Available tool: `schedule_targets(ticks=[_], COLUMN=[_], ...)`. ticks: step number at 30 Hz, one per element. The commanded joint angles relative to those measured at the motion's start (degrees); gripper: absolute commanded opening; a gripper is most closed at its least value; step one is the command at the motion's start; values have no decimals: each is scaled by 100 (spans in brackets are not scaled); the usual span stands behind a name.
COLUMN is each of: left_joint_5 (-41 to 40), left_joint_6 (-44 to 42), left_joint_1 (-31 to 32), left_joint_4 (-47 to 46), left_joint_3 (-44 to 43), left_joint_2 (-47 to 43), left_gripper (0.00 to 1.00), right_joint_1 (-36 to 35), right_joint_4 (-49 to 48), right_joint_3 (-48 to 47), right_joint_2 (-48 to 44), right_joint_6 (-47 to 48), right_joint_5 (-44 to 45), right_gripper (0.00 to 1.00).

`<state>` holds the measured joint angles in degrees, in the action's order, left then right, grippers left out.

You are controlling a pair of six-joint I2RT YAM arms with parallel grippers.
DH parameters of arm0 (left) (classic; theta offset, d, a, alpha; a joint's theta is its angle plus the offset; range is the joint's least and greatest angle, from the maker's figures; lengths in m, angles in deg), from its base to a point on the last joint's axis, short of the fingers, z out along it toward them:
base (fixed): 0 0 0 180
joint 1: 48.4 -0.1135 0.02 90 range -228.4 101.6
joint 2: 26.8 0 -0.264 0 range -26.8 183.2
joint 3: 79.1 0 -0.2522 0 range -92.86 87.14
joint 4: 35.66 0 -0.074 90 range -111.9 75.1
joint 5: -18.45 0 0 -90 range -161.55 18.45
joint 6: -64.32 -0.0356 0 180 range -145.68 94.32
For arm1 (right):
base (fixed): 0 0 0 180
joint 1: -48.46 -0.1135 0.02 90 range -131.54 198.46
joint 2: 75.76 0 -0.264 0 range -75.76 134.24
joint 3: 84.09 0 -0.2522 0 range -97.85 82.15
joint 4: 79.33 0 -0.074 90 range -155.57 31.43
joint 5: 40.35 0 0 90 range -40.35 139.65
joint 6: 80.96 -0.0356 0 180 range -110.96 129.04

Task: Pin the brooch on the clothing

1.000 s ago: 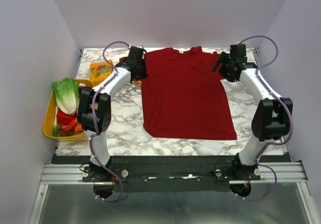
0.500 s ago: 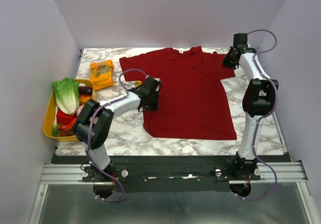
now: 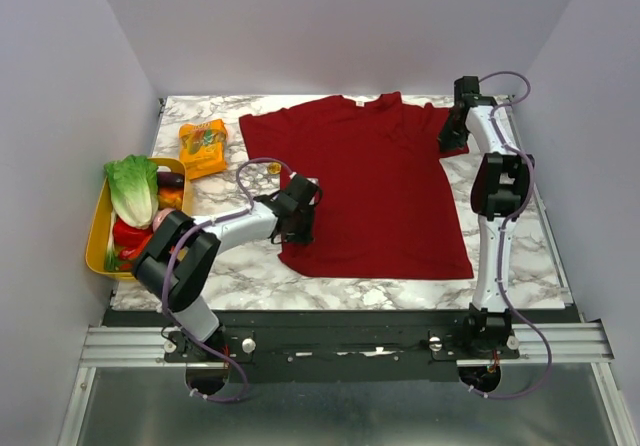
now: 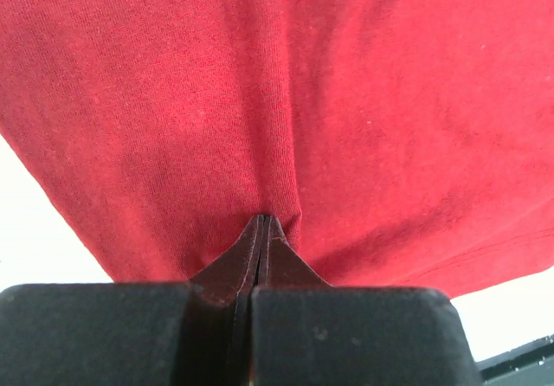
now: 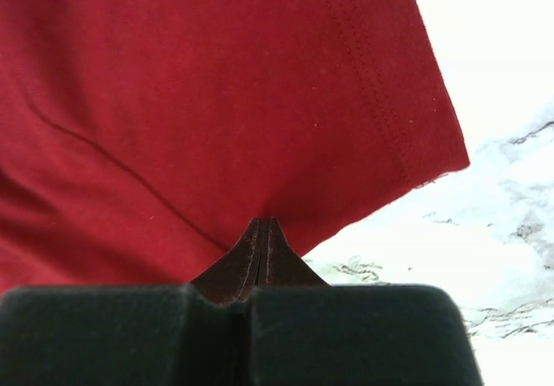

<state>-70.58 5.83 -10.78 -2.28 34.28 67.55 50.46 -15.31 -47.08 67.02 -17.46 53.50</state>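
Note:
The clothing, a dark red T-shirt (image 3: 375, 186), lies flat on the marble table (image 3: 240, 266), collar at the far side. The brooch (image 3: 272, 169), a tiny yellow disc, lies on the table just left of the shirt, below its left sleeve. My left gripper (image 3: 297, 218) is shut, its tips pressed down on the shirt's left side edge; the left wrist view shows the closed tips (image 4: 264, 221) against red fabric (image 4: 363, 100). My right gripper (image 3: 452, 131) is shut, with its tips (image 5: 263, 223) on the right sleeve (image 5: 260, 83) near its hem.
An orange snack packet (image 3: 203, 144) lies at the far left of the table. A yellow tray (image 3: 97, 238) with a lettuce (image 3: 133, 188) and red vegetables stands at the left edge. Grey walls close in both sides and the back.
My left gripper has moved from the left sleeve down to the shirt's left side edge, leaving the sleeve spread flat. My right arm has stretched farther back over the right sleeve.

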Motion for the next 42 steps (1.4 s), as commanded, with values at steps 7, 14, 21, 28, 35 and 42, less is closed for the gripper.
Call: schedule_targets(ticks=[7, 14, 21, 28, 35, 42], left_joint_5=[-62, -378, -160, 16, 43, 26], left_joint_6=[128, -39, -101, -48, 75, 163], left_joint_1=[157, 157, 175, 315, 508, 632], left_joint_4=[262, 376, 394, 254, 139, 113], left_joint_3=[619, 31, -611, -691, -489, -260], left_joint_2=[-575, -584, -418, -180, 57, 137], left_gripper=[0, 0, 0, 0, 0, 0], right_joint_1=[196, 134, -725, -1465, -1764, -2423], right_joint_4=[441, -252, -903, -939, -633, -245], right_joint_3=[91, 1320, 3689, 5677, 6515, 6673], right_joint_2=[-21, -1312, -3246, -3862, -4311, -4065], right_joint_6=[128, -13, 92, 338, 392, 286], right_joint_5=[36, 71, 115, 212, 422, 652], right_gripper=[0, 1, 1, 1, 1, 1])
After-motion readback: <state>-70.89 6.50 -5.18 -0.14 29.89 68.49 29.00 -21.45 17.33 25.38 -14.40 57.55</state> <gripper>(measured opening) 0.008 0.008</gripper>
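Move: The clothing lies spread flat under both pairs of closed fingertips, its middle about 17 cm ahead of the left hand and 21 cm to its right, 1 cm below; from the right hand it is some 12 cm back and 23 cm left, 2 cm below. Its bunched near-left corner is about 7 cm behind and 5 cm left of the left hand. The brooch lies 22 cm ahead and 10 cm left of the left hand. Drawing back about 2.5 cm, the left hand's shut fingertips drag the clothing's lower left part, then lift some 6 cm, swing forward and right, and sink again a little to the right. The right hand's closed tips first pull the right sleeve back a few centimetres, hop up and back-left over the clothing, and come down on the right of its body, now about 27 cm back, dragging on towards the hem. ##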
